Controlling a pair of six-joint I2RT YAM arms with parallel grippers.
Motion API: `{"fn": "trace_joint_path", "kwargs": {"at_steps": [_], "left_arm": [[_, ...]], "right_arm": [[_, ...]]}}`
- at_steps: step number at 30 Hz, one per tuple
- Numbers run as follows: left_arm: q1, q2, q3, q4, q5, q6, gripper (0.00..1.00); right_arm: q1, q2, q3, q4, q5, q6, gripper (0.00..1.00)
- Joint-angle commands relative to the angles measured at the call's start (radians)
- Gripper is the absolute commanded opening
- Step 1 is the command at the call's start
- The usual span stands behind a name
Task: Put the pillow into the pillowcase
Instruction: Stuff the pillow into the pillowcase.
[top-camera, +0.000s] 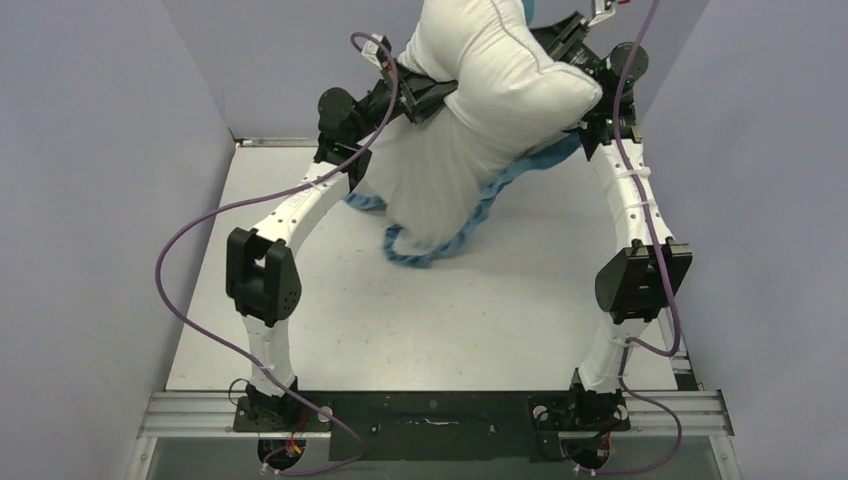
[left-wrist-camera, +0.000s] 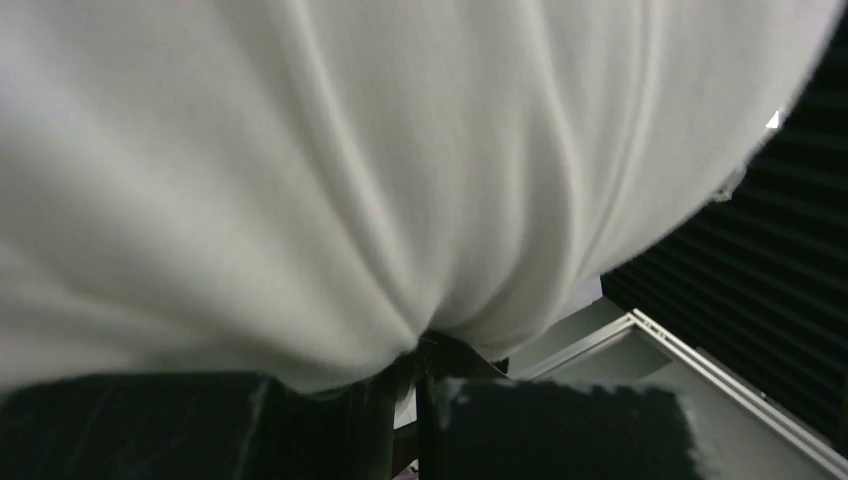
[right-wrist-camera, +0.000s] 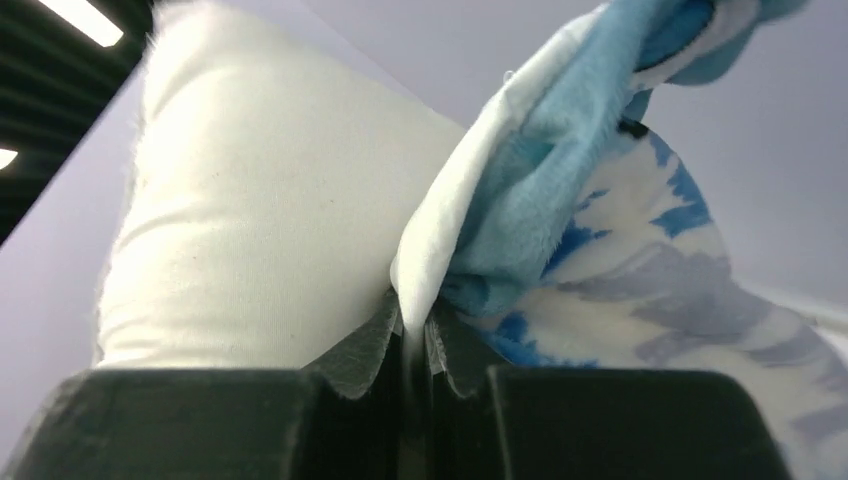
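Note:
The plump white pillow is held high over the back of the table between both grippers. It also fills the left of the right wrist view. The pillowcase hangs below it, white face out, with its blue ruffled edge drooping to the table. My left gripper is shut on bunched white fabric, seemingly the pillow, with folds radiating from the pinch at the gripper. My right gripper is shut on the pillowcase's edge, where its white face and blue ruffle meet beside the pillow.
The grey table spreads below the hanging cloth, with lavender walls close on both sides. A metal rail marks a table edge under the left wrist. Both arm bases sit on the black frame at the near edge.

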Motion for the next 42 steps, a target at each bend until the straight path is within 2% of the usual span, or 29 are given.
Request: {"fn": "trace_joint_path", "kwargs": {"at_steps": [1, 3, 5, 8, 10, 12, 13, 17, 20, 23, 25, 28, 30, 33, 38, 41, 42], "left_arm": [[-0.126, 0.153, 0.302, -0.023, 0.04, -0.001, 0.0], [-0.144, 0.178, 0.343, -0.074, 0.044, 0.032, 0.0], [-0.144, 0.149, 0.239, -0.051, 0.027, 0.013, 0.0], [-0.128, 0.075, -0.089, 0.066, -0.013, -0.085, 0.05], [-0.108, 0.025, -0.323, 0.159, -0.032, -0.136, 0.11], [-0.086, -0.036, -0.519, 0.182, -0.046, -0.113, 0.25], [-0.07, -0.069, -0.626, 0.136, -0.048, -0.073, 0.34], [-0.001, -0.239, -0.842, -0.115, -0.076, 0.083, 0.68], [0.05, -0.405, -0.955, -0.367, -0.136, 0.186, 0.75], [0.091, -0.645, -1.035, -0.672, -0.266, 0.266, 0.82], [0.114, -0.796, -1.079, -0.889, -0.374, 0.279, 0.96], [0.139, -0.976, -1.126, -1.021, -0.421, 0.264, 0.96], [0.14, -1.051, -1.163, -0.999, -0.404, 0.242, 0.96], [0.137, -1.054, -1.235, -0.845, -0.321, 0.197, 0.96], [0.112, -0.829, -1.229, -0.556, -0.237, 0.263, 0.96], [0.069, -0.628, -1.12, -0.368, -0.2, 0.333, 0.97], [0.039, -0.557, -1.082, -0.255, -0.197, 0.343, 0.99]], "right_arm": [[0.164, 0.039, 0.249, 0.27, -0.225, 0.166, 0.05], [0.221, 0.041, 0.243, 0.238, -0.24, 0.092, 0.05], [0.269, 0.023, 0.199, 0.103, -0.234, -0.019, 0.05], [0.309, -0.04, 0.029, 0.023, -0.209, -0.131, 0.05], [0.335, -0.07, -0.031, -0.122, -0.186, -0.259, 0.05], [0.355, -0.087, -0.103, -0.312, -0.136, -0.394, 0.05], [0.358, -0.094, -0.156, -0.386, -0.106, -0.446, 0.05], [0.36, -0.09, -0.375, -0.504, -0.001, -0.535, 0.05], [0.362, -0.028, -0.433, -0.55, 0.022, -0.556, 0.05], [0.362, 0.022, -0.439, -0.565, 0.037, -0.567, 0.05], [0.361, 0.042, -0.429, -0.575, 0.047, -0.572, 0.05], [0.36, 0.059, -0.42, -0.582, 0.048, -0.571, 0.05], [0.362, 0.061, -0.42, -0.582, 0.045, -0.571, 0.05], [0.361, 0.061, -0.422, -0.585, 0.043, -0.572, 0.05], [0.362, 0.06, -0.408, -0.609, 0.036, -0.575, 0.05], [0.362, 0.052, -0.395, -0.628, 0.029, -0.576, 0.05], [0.364, 0.05, -0.385, -0.638, 0.018, -0.578, 0.05]]}}
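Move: Beneath and behind the two raised hands lies the bare table patch they bring the load down to: about 14 cm back from the left hand, level with it sideways, some 46 cm below. From the right hand it is roughly 20 cm back, 10 cm left and 46 cm below. The pillow's bulk is about 5 cm right of the left hand and 1 cm ahead, at hand height; the low end of the blue hem hangs some 13 cm back, 3 cm left and 38 cm below the left hand. Hoisting the load a little higher, both hands then swing it down towards the table. The right keeps its pinch on the pillowcase edge, sinks to about 30 cm below its start, back and left too, tips down and stops; the left opens wide on the way down and lets go of the white cloth, draws back and left, rises about 14 cm, then dips again with the fingers pointing down beside the pillow's left side. ##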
